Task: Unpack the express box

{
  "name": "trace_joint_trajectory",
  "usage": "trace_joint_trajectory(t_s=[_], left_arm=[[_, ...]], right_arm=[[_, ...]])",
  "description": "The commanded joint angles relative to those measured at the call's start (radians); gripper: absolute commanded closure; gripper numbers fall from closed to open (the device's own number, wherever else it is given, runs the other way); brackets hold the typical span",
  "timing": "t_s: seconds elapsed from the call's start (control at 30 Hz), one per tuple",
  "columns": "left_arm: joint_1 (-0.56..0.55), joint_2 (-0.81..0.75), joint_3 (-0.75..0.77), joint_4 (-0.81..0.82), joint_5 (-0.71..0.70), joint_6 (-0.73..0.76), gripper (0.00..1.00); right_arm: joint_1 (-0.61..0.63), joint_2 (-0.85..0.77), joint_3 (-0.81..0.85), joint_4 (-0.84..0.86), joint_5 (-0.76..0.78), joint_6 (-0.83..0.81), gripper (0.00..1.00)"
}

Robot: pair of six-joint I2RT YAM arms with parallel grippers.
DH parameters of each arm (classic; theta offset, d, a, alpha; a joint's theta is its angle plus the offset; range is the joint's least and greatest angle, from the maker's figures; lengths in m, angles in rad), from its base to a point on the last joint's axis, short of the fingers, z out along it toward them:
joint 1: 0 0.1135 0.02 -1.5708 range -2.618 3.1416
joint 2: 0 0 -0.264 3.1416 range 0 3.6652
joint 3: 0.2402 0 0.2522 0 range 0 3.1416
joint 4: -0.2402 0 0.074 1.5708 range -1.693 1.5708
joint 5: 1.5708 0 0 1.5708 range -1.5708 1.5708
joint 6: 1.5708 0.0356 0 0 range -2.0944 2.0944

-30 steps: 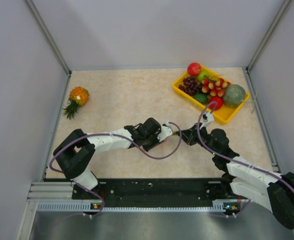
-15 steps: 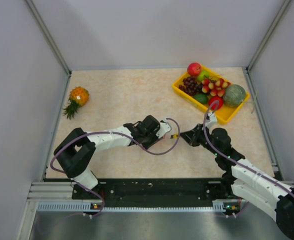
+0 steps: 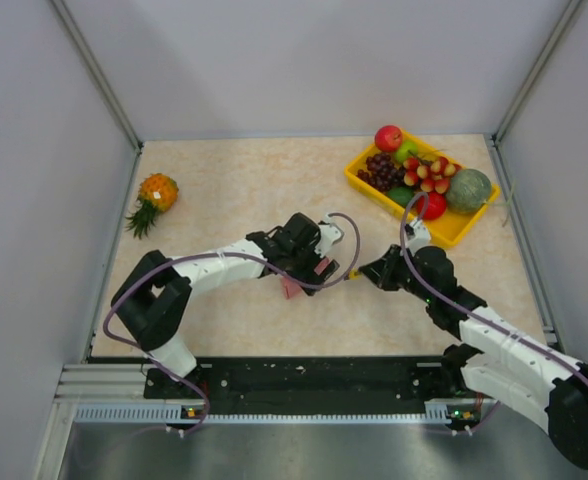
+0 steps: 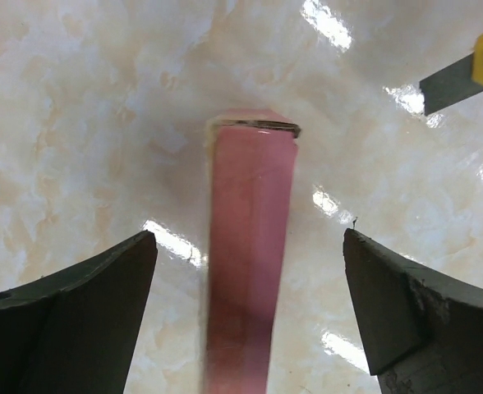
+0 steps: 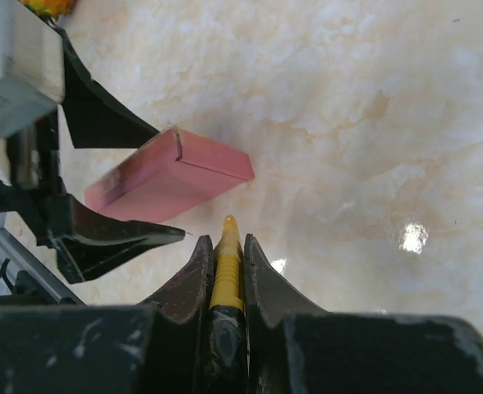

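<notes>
The pink express box (image 4: 250, 246) stands on its narrow edge on the table, between the fingers of my left gripper (image 4: 250, 238). That gripper is open, with a gap on each side of the box. In the top view the box (image 3: 291, 288) shows partly under the left gripper (image 3: 309, 265). My right gripper (image 5: 225, 240) is shut on a yellow utility knife (image 5: 226, 267), whose tip points at the box (image 5: 172, 176) just short of its near corner. In the top view the right gripper (image 3: 366, 275) sits right of the box. The knife tip (image 4: 463, 74) shows at the upper right of the left wrist view.
A yellow fruit tray (image 3: 454, 232) with grapes, apples and a melon stands at the back right. A small pineapple (image 3: 154, 195) lies at the back left. Grey walls enclose the table on three sides.
The right gripper with the knife has drawn back to the right, away from the left gripper. The left gripper has shifted slightly, and the pink box now shows beneath it.
</notes>
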Motion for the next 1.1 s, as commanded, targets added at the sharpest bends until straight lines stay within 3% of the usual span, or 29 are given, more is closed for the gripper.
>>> trace_joint_trajectory(t_s=[0.0, 0.2, 0.37, 0.47, 0.7, 0.93, 1.07], left_arm=[[0.036, -0.107, -0.014, 0.091, 0.049, -0.092, 0.01], [0.098, -0.26, -0.066, 0.153, 0.066, -0.16, 0.01], [0.2, -0.371, -0.18, 0.227, 0.058, -0.299, 0.01], [0.288, -0.345, -0.2, 0.18, 0.092, -0.356, 0.06], [0.329, -0.23, -0.176, 0.069, 0.144, -0.388, 0.37], [0.349, -0.108, -0.154, 0.046, 0.274, -0.45, 0.45], [0.357, -0.091, -0.185, 0.106, 0.368, -0.48, 0.44]], right_arm=[[0.009, 0.047, 0.054, 0.017, -0.021, -0.001, 1.0], [0.086, 0.182, 0.084, 0.096, 0.019, 0.017, 1.0], [0.144, 0.334, 0.166, 0.151, 0.074, 0.056, 1.0], [0.161, 0.401, 0.221, 0.152, 0.121, 0.076, 1.0], [0.166, 0.484, 0.313, 0.12, 0.189, 0.087, 1.0], [0.167, 0.571, 0.397, 0.161, 0.155, 0.054, 1.0], [0.172, 0.631, 0.442, 0.215, 0.086, 0.034, 1.0]])
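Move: The express box stands on edge between and just below the left hand's wide-open fingers, its middle about 2 cm left, 1 cm back and 3 cm down from the hand. The utility knife is some 9 cm to the left hand's right, level front-to-back and about 3 cm higher. From the right hand, which grips the knife, the box lies about 13 cm left, 1 cm ahead and 8 cm down, while the yellow fruit tray is roughly 18 cm ahead, 11 cm right and 9 cm down. The left hand lifts its open fingers about 10 cm clear of the express box, swings left and sinks again beside the box's left face, turning some 30 degrees counter-clockwise while the fingers close to about half. The right hand keeps its grip on the knife and dips a few centimetres, then swings about 8 cm left and on some 6 cm forward, bringing the knife tip up against the box's right side near its far end. ##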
